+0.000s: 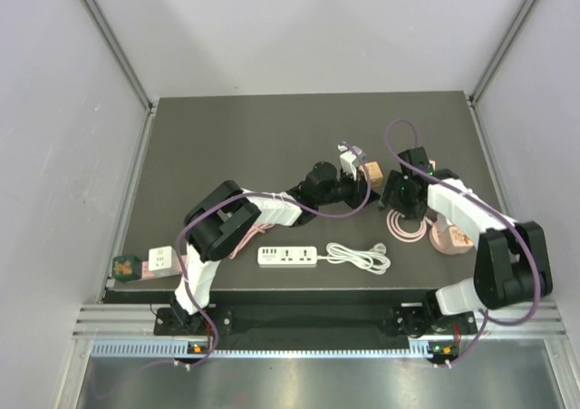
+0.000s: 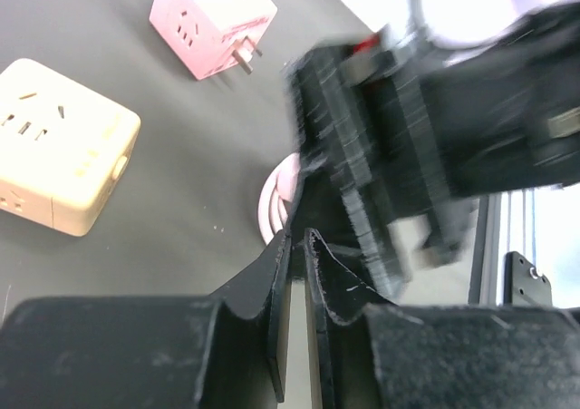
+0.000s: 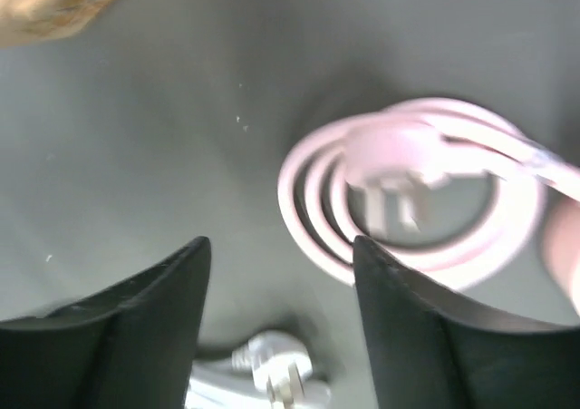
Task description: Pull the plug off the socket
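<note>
A pink plug [image 3: 399,150] lies on the mat inside its own coiled pink cord [image 1: 405,226], its prongs bare and in no socket. My right gripper [image 3: 281,273] hovers just above the coil, open, with nothing between its fingers; it is above the cord [image 1: 399,211] in the top view. A cream cube socket [image 2: 63,146] and a pink cube socket [image 2: 213,19] with its own prongs sit apart on the mat. My left gripper [image 2: 299,241] is shut on nothing, close beside the right gripper, near the cream cube [image 1: 369,173].
A white power strip [image 1: 287,256] and its white cord and plug [image 1: 358,257] lie near the front edge; that plug [image 3: 276,364] is just below my right fingers. A pink object [image 1: 450,237] sits by the right arm. Small adapters [image 1: 145,264] rest at the left edge.
</note>
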`<action>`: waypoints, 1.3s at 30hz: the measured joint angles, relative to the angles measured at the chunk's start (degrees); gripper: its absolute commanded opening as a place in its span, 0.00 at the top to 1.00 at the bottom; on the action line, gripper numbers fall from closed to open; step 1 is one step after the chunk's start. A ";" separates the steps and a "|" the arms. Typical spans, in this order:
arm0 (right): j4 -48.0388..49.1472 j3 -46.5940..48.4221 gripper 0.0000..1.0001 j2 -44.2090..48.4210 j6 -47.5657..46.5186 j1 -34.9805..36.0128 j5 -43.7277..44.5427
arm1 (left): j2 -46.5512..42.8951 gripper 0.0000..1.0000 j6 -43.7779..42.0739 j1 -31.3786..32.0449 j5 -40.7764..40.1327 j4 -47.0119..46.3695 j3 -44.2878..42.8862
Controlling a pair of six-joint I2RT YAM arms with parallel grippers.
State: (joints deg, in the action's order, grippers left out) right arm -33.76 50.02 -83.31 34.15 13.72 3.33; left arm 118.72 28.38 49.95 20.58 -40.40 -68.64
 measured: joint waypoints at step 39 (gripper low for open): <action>-3.34 -12.68 0.09 24.94 -8.20 -41.20 -16.20 | 17.79 0.89 6.08 9.60 3.67 4.46 -20.33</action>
State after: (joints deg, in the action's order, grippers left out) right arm -37.10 37.34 -58.37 25.96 -27.49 -12.86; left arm 136.51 34.46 59.55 24.25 -35.94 -88.97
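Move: Some 15 cm to the right hand's right and 8 cm back is the pink round socket with plug blocks in its top, its middle about 2 cm lower than the hand. The pink cord coil lies just below, about 3 cm right and 5 cm back; the pink cube is some 8 cm right and 9 cm ahead. From the left hand, the round socket is roughly 21 cm right, 10 cm back and 10 cm below. Lifting off the coil about 11 cm, the right hand swings some 20 cm right and 6 cm back while turning clockwise, then sinks and returns about 7 cm left, fingers opening wide around the plug blocks. The left hand first rises slightly, then travels about 10 cm right and 7 cm back and drops to the coil side of the round socket, fingers nearly shut. ##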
